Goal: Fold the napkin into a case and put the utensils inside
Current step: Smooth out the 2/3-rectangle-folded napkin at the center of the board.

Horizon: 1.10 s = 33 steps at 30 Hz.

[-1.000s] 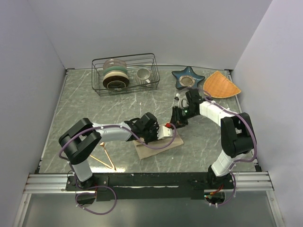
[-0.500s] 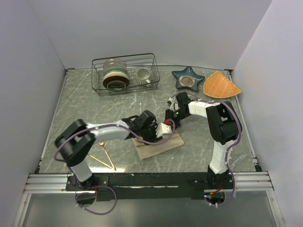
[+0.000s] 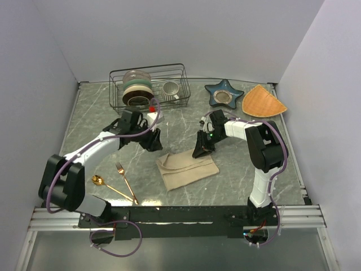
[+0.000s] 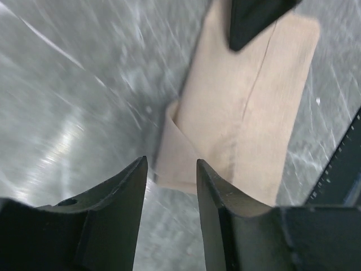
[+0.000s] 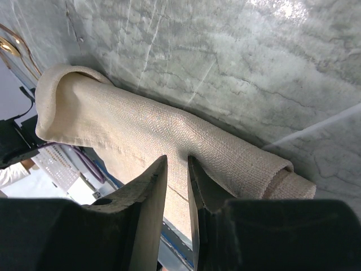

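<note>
The beige napkin (image 3: 189, 169) lies folded into a long narrow shape at the table's middle, with a loose flap at its left end. My right gripper (image 3: 201, 149) is down on its far edge. In the right wrist view its jaws (image 5: 177, 159) stand narrow and press down on the napkin (image 5: 141, 130). Off to the left and farther back, my left gripper (image 3: 152, 139) hovers apart from the cloth. Its jaws (image 4: 171, 164) are open with nothing between them, and the napkin (image 4: 248, 113) lies ahead. The gold fork (image 3: 125, 178) and gold spoon (image 3: 97, 180) lie near the front left.
A wire rack (image 3: 149, 87) with bowls and a cup stands at the back. A blue star-shaped dish (image 3: 224, 93) and an orange wedge mat (image 3: 263, 101) sit at the back right. Walls close in both sides.
My left gripper opened, let go of the napkin and rose, moving a little back and to the left. The right gripper came down onto the napkin's far edge and stays there.
</note>
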Tool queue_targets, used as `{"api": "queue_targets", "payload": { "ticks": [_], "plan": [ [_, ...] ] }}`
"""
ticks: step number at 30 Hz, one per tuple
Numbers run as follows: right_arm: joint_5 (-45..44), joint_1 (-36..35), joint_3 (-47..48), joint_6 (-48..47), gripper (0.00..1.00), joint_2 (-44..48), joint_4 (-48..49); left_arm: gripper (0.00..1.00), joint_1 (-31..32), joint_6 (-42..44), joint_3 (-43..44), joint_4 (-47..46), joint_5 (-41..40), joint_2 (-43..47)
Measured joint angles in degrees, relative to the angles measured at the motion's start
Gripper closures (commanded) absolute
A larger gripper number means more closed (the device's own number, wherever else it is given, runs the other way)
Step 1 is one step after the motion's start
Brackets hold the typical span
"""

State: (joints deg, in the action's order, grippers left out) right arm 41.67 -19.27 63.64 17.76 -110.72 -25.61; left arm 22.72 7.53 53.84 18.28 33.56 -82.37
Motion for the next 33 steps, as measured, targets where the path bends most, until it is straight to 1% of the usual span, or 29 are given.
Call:
{"api": "queue_targets", "payload": {
  "ticks": [4,8,11,18,19,21,24,26,29,33],
  "plan": [
    [0.0,0.0,0.0,0.0,0.71,0.0,0.0,0.56,0.8,-1.3,-0.8,1.9,0.3,-3.3],
    [-0.1,0.0,0.0,0.0,0.70,0.0,0.0,0.62,1.7,-1.2,-1.5,2.7,0.8,-4.4],
    [-0.1,0.0,0.0,0.0,0.70,0.0,0.0,0.66,3.5,-1.1,-1.8,3.1,1.1,-5.2],
    [-0.1,0.0,0.0,0.0,0.69,0.0,0.0,0.70,8.0,0.3,-2.1,4.2,0.7,-8.2],
    [-0.1,0.0,0.0,0.0,0.69,0.0,0.0,0.73,8.4,0.8,-2.1,4.5,0.5,-8.9],
    [-0.1,0.0,0.0,0.1,0.69,0.0,0.0,0.75,9.1,1.4,-2.0,5.8,0.0,-10.9],
    [-0.1,0.2,0.0,0.1,0.69,0.0,0.0,0.75,9.9,2.6,-0.8,7.6,-0.8,-14.1],
    [-0.1,0.3,0.0,0.1,0.69,0.0,0.0,0.75,10.4,3.4,0.7,9.0,-1.6,-14.9],
    [-0.1,0.5,0.0,0.1,0.69,0.0,-0.2,0.76,11.3,4.0,2.7,10.8,-3.1,-16.4],
    [-0.1,1.9,0.0,0.2,0.69,0.0,-0.7,0.77,11.5,4.0,6.4,13.0,-4.0,-19.5]
  ]
}}
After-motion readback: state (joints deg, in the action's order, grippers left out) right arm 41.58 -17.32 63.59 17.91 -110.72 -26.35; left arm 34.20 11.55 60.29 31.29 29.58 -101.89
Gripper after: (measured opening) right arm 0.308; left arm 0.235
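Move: The napkin's turned-over left-end flap lies about 4 cm back and 3 cm right of the left hand, some 11 cm below; the napkin's middle is roughly 7 cm back and 12 cm right, the fork about 13 cm back and 11 cm left. From the right hand, at the napkin's far edge, that middle is around 6 cm back and 4 cm left, 2 cm lower, and the flap 3 cm back and 13 cm left. The napkin's left-end flap is met from above: the left hand sinks about 10 cm while coming back some 6 cm and a little right, closing its half-open fingers to a narrow gap and turning nearly 30 degrees, until the tips touch down on the flap by its crease. The right fingers keep resting on the far edge, then near the end begin dragging the cloth about 1 cm to the right. ##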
